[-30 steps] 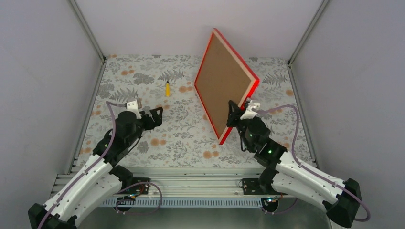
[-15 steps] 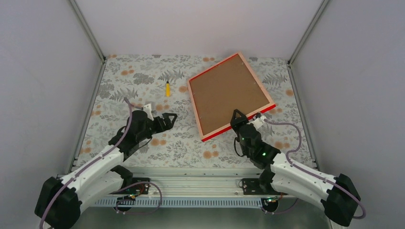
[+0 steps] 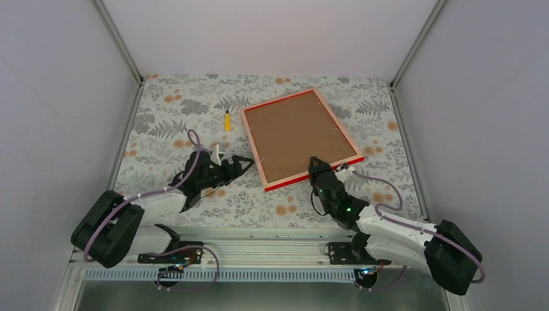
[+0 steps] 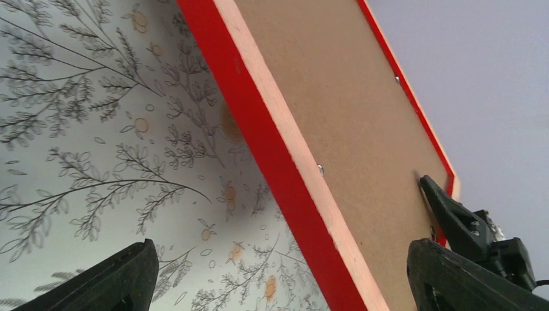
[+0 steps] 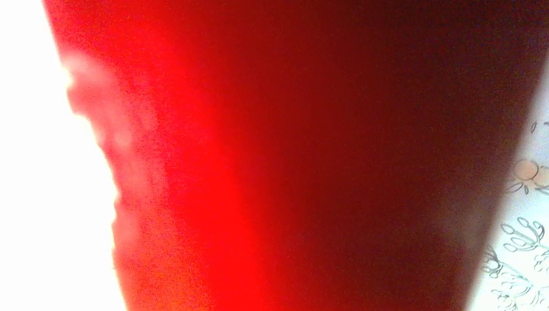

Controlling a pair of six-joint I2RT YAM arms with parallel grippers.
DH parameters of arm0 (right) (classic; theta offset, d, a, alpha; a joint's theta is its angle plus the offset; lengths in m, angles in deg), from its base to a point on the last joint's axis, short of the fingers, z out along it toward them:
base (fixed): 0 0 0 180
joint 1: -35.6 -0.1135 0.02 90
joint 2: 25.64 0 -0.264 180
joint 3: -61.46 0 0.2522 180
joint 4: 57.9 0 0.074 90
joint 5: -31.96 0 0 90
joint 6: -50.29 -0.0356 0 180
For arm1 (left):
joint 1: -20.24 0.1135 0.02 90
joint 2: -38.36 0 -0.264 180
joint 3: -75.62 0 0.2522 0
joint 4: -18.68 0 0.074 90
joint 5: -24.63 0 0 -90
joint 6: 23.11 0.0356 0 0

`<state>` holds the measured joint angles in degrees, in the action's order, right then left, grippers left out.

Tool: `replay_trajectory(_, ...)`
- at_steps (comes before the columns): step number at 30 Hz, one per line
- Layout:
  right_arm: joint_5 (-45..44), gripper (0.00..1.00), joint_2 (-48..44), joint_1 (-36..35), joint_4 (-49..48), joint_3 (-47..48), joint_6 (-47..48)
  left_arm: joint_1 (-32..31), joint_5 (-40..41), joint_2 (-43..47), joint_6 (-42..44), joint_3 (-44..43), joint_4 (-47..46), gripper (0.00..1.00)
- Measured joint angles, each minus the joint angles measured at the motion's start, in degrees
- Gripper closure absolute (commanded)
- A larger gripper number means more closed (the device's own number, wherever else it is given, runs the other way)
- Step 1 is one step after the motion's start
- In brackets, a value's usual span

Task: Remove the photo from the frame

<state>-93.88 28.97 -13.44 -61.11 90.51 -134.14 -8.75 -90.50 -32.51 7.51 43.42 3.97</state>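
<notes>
The red frame [image 3: 304,178] lies low over the table with its brown backing [image 3: 298,133] facing up. The photo is hidden under the backing. My right gripper [image 3: 315,167] is shut on the frame's near edge. One of its black fingers [image 4: 447,207] rests on the backing in the left wrist view. The right wrist view is filled by a blurred red frame [image 5: 259,162]. My left gripper [image 3: 243,164] stands open just left of the frame's near left corner. In the left wrist view the frame's red edge [image 4: 259,136] runs between the spread jaws of that gripper [image 4: 283,259], untouched.
A small yellow-handled tool [image 3: 227,120] lies on the flowered table [image 3: 168,116] left of the frame's far corner. Grey walls close in the sides and back. Metal rails run along the near edge by the arm bases.
The frame has swung down from standing on edge to nearly flat, back up, still in my right gripper. My left arm has moved right and down toward its near left corner.
</notes>
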Motion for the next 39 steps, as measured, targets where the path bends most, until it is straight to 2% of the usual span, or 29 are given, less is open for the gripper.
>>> replay_trajectory(7, 2.8, 0.83, 3.0, 0.0, -2.4, 0.0, -3.0, 0.0, -2.9, -8.9, -5.3, 0.2, -12.1, 0.19)
replay_trajectory(11, 4.7, 0.76, 4.1, 0.0, -3.8, -0.4, -3.8, -0.1, -4.4, -14.7, -8.3, 0.2, -18.4, 0.35)
replay_trajectory(16, 6.8, 0.64, 4.3, 0.0, 0.8, -2.0, -1.8, -0.2, -5.6, -18.2, -11.1, 0.2, -22.9, 0.55)
replay_trajectory(21, 7.4, 0.53, 1.2, 0.0, 7.1, -2.1, 1.2, -0.2, -6.5, -20.3, -12.6, 0.6, -24.1, 0.69)
replay_trajectory(32, 9.5, 0.25, -7.9, 0.0, 24.7, -1.0, 7.5, -0.1, -7.3, -23.4, -15.0, 1.5, -27.1, 0.86)
replay_trajectory(39, 10.6, 0.1, -6.6, 0.0, 36.4, 8.1, 18.3, -0.1, -8.6, -26.3, -14.3, 2.0, -28.9, 0.92)
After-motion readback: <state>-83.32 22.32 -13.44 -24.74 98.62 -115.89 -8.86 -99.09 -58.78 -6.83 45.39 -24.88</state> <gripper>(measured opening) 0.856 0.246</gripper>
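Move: The left hand hovers wide open just outside the frame's left edge, which is roughly 3 cm to its right, 1 cm ahead and 2 cm lower. The frame's middle lies some 15 cm right and 9 cm ahead of that hand; the screwdriver lies about 14 cm ahead, 8 cm left and 10 cm below. The right hand still pinches the raised near edge of the face-down frame, whose middle is about 10 cm ahead, 4 cm left and 6 cm below. Slipping to its right and then mostly down, about 5 cm in all, the left hand closes on the frame's left edge and pinches it while tipping some 15 degrees downward. The right hand eases slightly left and down with the near edge, opens to let go, draws back and down about 5 cm, then rises a couple of centimetres as its left side rolls down. ##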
